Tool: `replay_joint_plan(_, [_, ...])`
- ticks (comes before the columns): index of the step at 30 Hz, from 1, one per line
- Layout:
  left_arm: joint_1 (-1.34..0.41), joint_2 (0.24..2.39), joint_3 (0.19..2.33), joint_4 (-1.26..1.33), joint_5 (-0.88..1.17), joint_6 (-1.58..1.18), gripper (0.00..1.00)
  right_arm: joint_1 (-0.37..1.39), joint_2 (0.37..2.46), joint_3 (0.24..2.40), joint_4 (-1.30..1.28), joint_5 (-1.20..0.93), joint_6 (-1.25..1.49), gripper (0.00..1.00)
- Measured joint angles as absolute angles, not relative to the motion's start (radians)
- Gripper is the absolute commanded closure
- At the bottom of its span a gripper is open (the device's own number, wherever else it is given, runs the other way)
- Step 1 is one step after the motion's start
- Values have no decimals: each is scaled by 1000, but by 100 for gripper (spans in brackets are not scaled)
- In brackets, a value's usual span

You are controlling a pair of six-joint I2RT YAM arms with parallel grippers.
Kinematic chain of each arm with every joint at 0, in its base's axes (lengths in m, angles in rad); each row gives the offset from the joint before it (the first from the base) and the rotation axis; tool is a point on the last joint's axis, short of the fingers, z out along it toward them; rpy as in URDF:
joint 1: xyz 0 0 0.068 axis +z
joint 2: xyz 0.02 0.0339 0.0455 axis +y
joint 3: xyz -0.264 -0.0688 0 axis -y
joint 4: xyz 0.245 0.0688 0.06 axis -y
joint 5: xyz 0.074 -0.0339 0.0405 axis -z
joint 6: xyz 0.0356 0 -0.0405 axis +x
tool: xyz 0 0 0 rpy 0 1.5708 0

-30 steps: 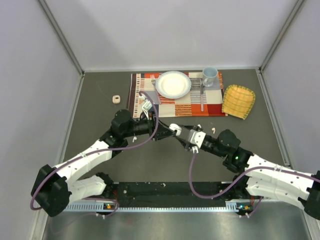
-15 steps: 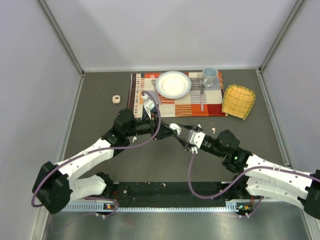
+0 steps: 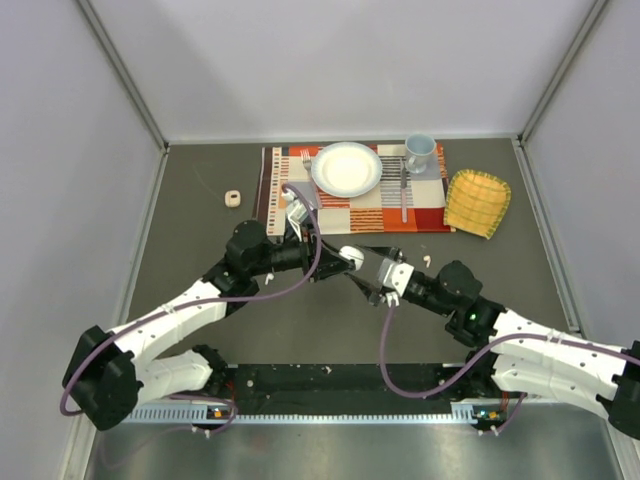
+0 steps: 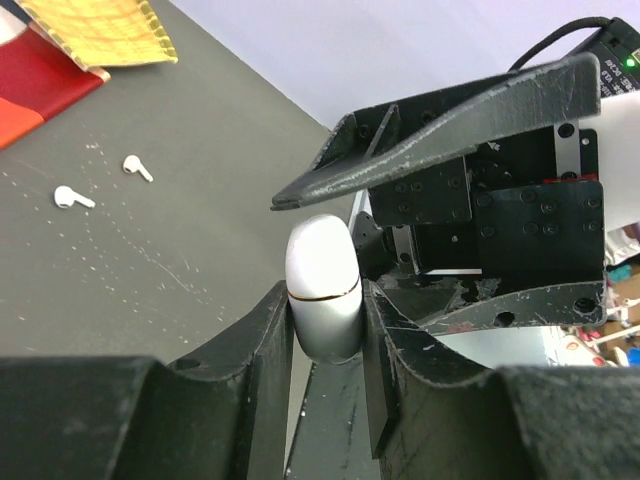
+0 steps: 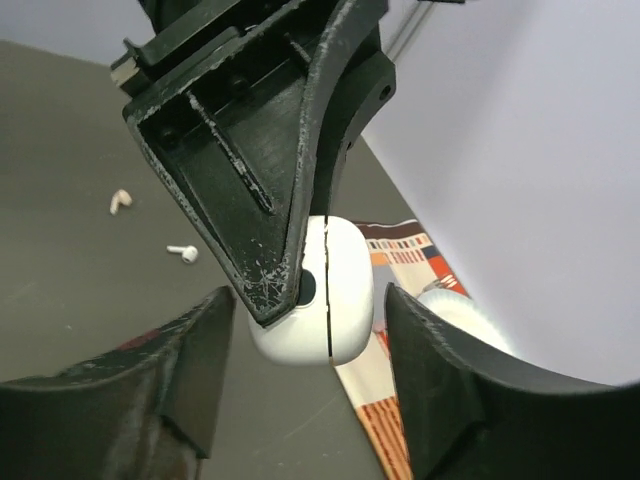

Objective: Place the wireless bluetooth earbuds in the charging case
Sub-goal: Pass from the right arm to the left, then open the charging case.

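The white charging case, lid closed, is pinched between the fingers of my left gripper, which is shut on it above the dark table. In the right wrist view the case sits between the fingers of my right gripper, which is open with a gap on each side. From above, the case hangs where the left gripper and right gripper meet. Earbuds lie loose on the table: white ones and a pinkish one, left and right of the grippers.
A striped placemat at the back holds a plate, a fork, a knife and a mug. A yellow cloth lies to its right. A small beige object sits left of the mat.
My left gripper has closed onto the charging case. The right gripper's jaws have widened a little and now stand off the case.
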State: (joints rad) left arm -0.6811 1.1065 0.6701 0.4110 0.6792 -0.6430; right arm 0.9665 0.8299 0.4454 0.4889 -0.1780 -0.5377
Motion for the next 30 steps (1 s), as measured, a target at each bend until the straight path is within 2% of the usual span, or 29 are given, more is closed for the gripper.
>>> replay_joint_plan(3, [-685,1081,645,445,659,-608,100,967,823,445,491,-179,-495,17])
replay_joint_plan(10, [-688,985,544,548,595,-549,100,967,792,445,490,-158,-413,1])
replay_joint_plan(19, [-693,886,419,667,490,-459,100,967,731,480,461,57,-230,1])
replay_joint_plan(24, [-703,846,376,710,455,-384,100,952,760,648,288,183,-106,1])
replay_joint_plan(30, [-739,820,280,842,393,-302,100,831,862,869,73,160,107,1])
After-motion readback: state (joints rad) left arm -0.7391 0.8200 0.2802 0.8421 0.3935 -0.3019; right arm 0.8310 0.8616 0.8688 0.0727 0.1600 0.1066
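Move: The charging case sits between both grippers: its middle about 2 cm right of the left hand point, in that hand's closed fingers, and 2 cm left of the right hand point, whose fingers stand around it, just starting to loosen. On the table, some 24 cm below and 20 cm ahead of the right hand, lie two earbuds, roughly 11 cm and 18 cm to its right. Another earbud lies about 18 cm left and 15 cm ahead of the left hand, equally low. The charging case stays pinched in the left fingers while the right gripper spreads wide around it, almost in place, then backs off to the right about 5 cm and climbs some 9 cm and forward 6 cm, swinging clockwise as it rolls. The left hand carries the case left about 5 cm, rolling some 30 degrees with its fingers turning slightly counter-clockwise. ##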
